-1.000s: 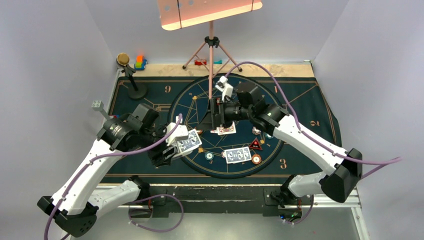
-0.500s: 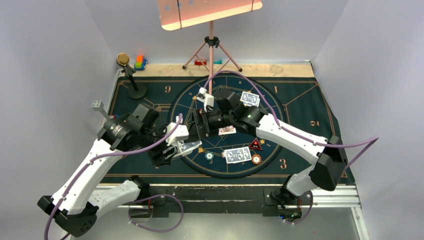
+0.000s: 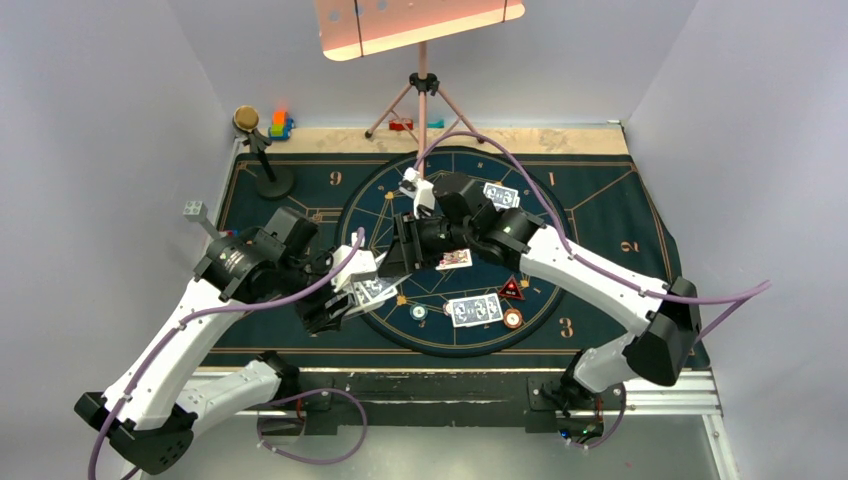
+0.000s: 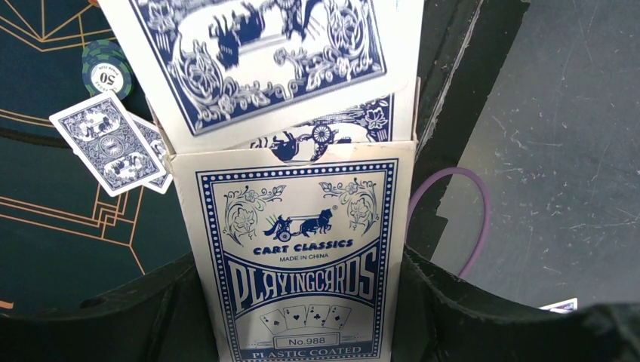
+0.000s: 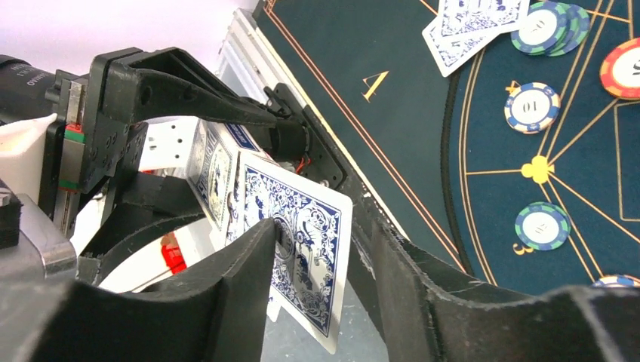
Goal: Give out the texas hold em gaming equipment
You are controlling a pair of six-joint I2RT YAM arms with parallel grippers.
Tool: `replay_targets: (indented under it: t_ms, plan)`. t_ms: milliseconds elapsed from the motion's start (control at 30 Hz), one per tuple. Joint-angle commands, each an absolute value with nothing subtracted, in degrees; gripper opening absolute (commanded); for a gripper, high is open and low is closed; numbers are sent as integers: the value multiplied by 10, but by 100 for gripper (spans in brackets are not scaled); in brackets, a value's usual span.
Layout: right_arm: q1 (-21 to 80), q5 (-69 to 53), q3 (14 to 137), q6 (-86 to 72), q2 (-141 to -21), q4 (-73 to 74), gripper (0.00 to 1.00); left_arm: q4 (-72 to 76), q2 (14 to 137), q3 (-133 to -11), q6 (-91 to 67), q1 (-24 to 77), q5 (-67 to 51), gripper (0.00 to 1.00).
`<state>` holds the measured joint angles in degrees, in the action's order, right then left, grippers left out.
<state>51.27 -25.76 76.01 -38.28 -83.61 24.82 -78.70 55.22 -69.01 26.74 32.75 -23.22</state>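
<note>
My left gripper [image 4: 298,305] is shut on a blue-and-white playing card box [image 4: 302,256], held above the mat's near left part [image 3: 372,292]. Cards stick out of the box's open end. My right gripper [image 5: 321,234] reaches in from the right [image 3: 388,268] with one of these cards between its jaws. The left finger [image 5: 241,279] touches the card; the right finger stands off it with a gap, so the gripper is open. Two face-down cards [image 3: 474,309], a face-up card [image 3: 454,259], another card [image 3: 500,195], a teal chip [image 3: 419,312], an orange chip [image 3: 513,318] and the triangular marker [image 3: 511,289] lie on the mat.
A dark mat [image 3: 620,220] with gold lines covers the table. The pink tripod stand [image 3: 422,100] rises at the back centre, a black stand [image 3: 262,150] and coloured blocks [image 3: 280,125] at the back left. More chips [image 5: 532,107] and cards [image 5: 472,23] lie beyond the right gripper.
The right arm has swung left from the mat's centre to the box. Its jaws have narrowed round one protruding card. The left arm has stayed put with the box.
</note>
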Motion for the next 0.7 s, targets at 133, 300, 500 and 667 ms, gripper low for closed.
replay_targets:
  t_ms: [133, 300, 500, 667]
  plan:
    - [512, -191, 805, -350, -809, 302, 39, -777, 542, -708, 271, 325, -244, 0]
    - [508, -172, 818, -345, -797, 319, 25, -777, 542, -708, 271, 325, -244, 0]
    - [495, -135, 839, -340, -776, 349, 14, -776, 543, -707, 272, 325, -246, 0]
    - [471, -121, 850, -334, -759, 373, 8, -776, 542, -704, 272, 325, -244, 0]
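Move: The half-drawn playing card already stands between the right hand's open fingers, its middle about 1 cm left, 2 cm back and 2 cm below. The card box in the left gripper lies some 7 cm left, 5 cm back and 4 cm lower. On the table, roughly 20 cm below, a green chip is about 5 cm back and 5 cm right; the face-up cards are 7 cm ahead and 10 cm right. From the left hand the card is about 8 cm right and 3 cm ahead. Rightward and up, with a good part forward, the right hand draws away from the box, some 6 cm in all and quickening towards the end. On the way its fingers close from half open to nearly shut, pinching the card, while the wrist turns about 10 degrees clockwise. The left hand stays put and keeps its grip on the box. ##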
